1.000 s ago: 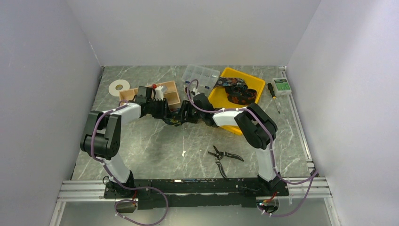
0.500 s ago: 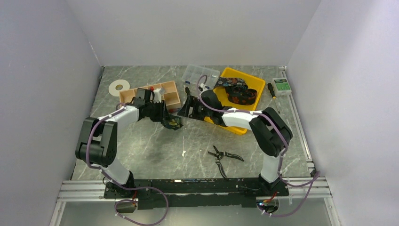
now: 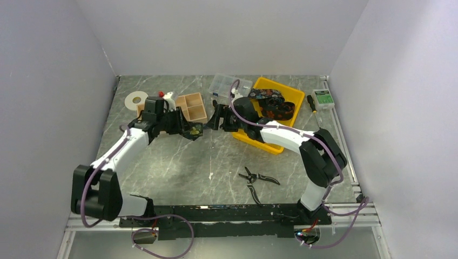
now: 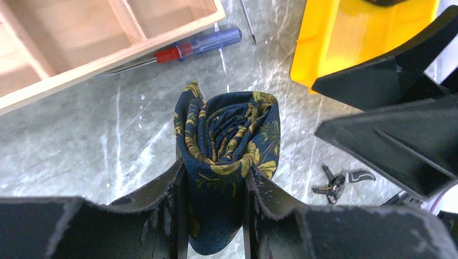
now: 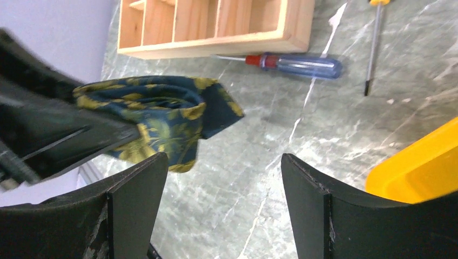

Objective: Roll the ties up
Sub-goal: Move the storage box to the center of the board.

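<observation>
A rolled navy tie (image 4: 224,145) with yellow flowers sits as a compact coil between the fingers of my left gripper (image 4: 216,172), which is shut on it well above the marble table. From above, that coil (image 3: 193,130) is in front of the wooden box. My right gripper (image 5: 221,162) faces it with jaws open and nothing between them; the coiled tie (image 5: 156,121) lies just beyond its left finger. In the top view the right gripper (image 3: 215,117) is a short way right of the coil. More ties (image 3: 274,104) lie heaped in the yellow tray (image 3: 254,110).
A wooden compartment box (image 3: 190,107) and a red-and-blue screwdriver (image 4: 197,47) lie behind the coil. A clear plastic organiser (image 3: 224,83), a tape roll (image 3: 136,100), pliers (image 3: 258,179) and a second screwdriver (image 3: 313,109) are on the table too.
The right gripper has let go of the coil, opened and drawn back to the right. The left arm has stretched out and lifted the coil higher above the table.
</observation>
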### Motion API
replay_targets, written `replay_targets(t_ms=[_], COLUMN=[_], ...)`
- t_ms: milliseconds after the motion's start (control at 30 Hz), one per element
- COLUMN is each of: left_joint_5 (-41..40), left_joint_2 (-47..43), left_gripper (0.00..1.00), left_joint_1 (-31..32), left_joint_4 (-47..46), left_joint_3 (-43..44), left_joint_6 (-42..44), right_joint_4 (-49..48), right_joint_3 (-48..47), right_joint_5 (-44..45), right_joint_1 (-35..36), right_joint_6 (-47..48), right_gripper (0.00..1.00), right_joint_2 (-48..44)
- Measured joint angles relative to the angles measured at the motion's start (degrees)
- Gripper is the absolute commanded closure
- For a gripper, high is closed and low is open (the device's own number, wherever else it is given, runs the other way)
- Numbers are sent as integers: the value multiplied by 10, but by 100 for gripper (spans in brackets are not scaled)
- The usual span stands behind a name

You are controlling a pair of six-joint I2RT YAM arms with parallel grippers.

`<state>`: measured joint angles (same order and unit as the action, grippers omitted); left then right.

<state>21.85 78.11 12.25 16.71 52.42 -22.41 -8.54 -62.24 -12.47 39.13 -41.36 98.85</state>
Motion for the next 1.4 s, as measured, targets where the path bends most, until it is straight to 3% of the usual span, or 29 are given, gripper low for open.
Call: replay_targets(t_ms=[233,567,833,1033,1400], left_joint_5=[-71,-121,-142,-142,-97], left_joint_2=[-104,-146,-169,-168,-146], left_gripper=[97,97,97,97,97], left_joint_1=[0,0,0,0,0], left_joint_4=[22,31,41,42,21], left_joint_3=[7,68,74,77,77], left_joint_6=[-39,-57,-50,-40,-42], right_joint_4=[79,184,248,239,143], right_joint_3=[-156,-357,-488,-453,-260], right_joint_5=[32,69,93,94,100], right_joint_1=[-5,-7,-7,-3,11], right_joint_6=[51,112,138,143,130], right_gripper=[24,32,50,66,74], right_joint_2=[81,254,355,351,246])
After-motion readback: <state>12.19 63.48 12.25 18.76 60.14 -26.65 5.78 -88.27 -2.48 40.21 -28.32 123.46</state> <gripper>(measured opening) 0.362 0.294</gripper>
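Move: The right end wall of the storage box, near its front corner, is about 12 cm ahead of my empty right hand, 5 cm to its left and 9 cm below; the box's middle is some 14 cm ahead and 18 cm left. The blue screwdriver lies about 5 cm ahead and 5 cm left, the black screwdriver 12 cm ahead and 1 cm left. From my left hand, which still holds the rolled tie, the box's middle is roughly 15 cm ahead, 4 cm left and 11 cm below. I reach my open right hand forward about 13 cm and a little left, dipping some 8 cm with its left side rolling down, then pinch the box's right end wall near the front corner and draw it back towards me and slightly right. My left hand lifts the rolled tie clear, some 13 cm up, its fingers tipping upward about 20 degrees. ##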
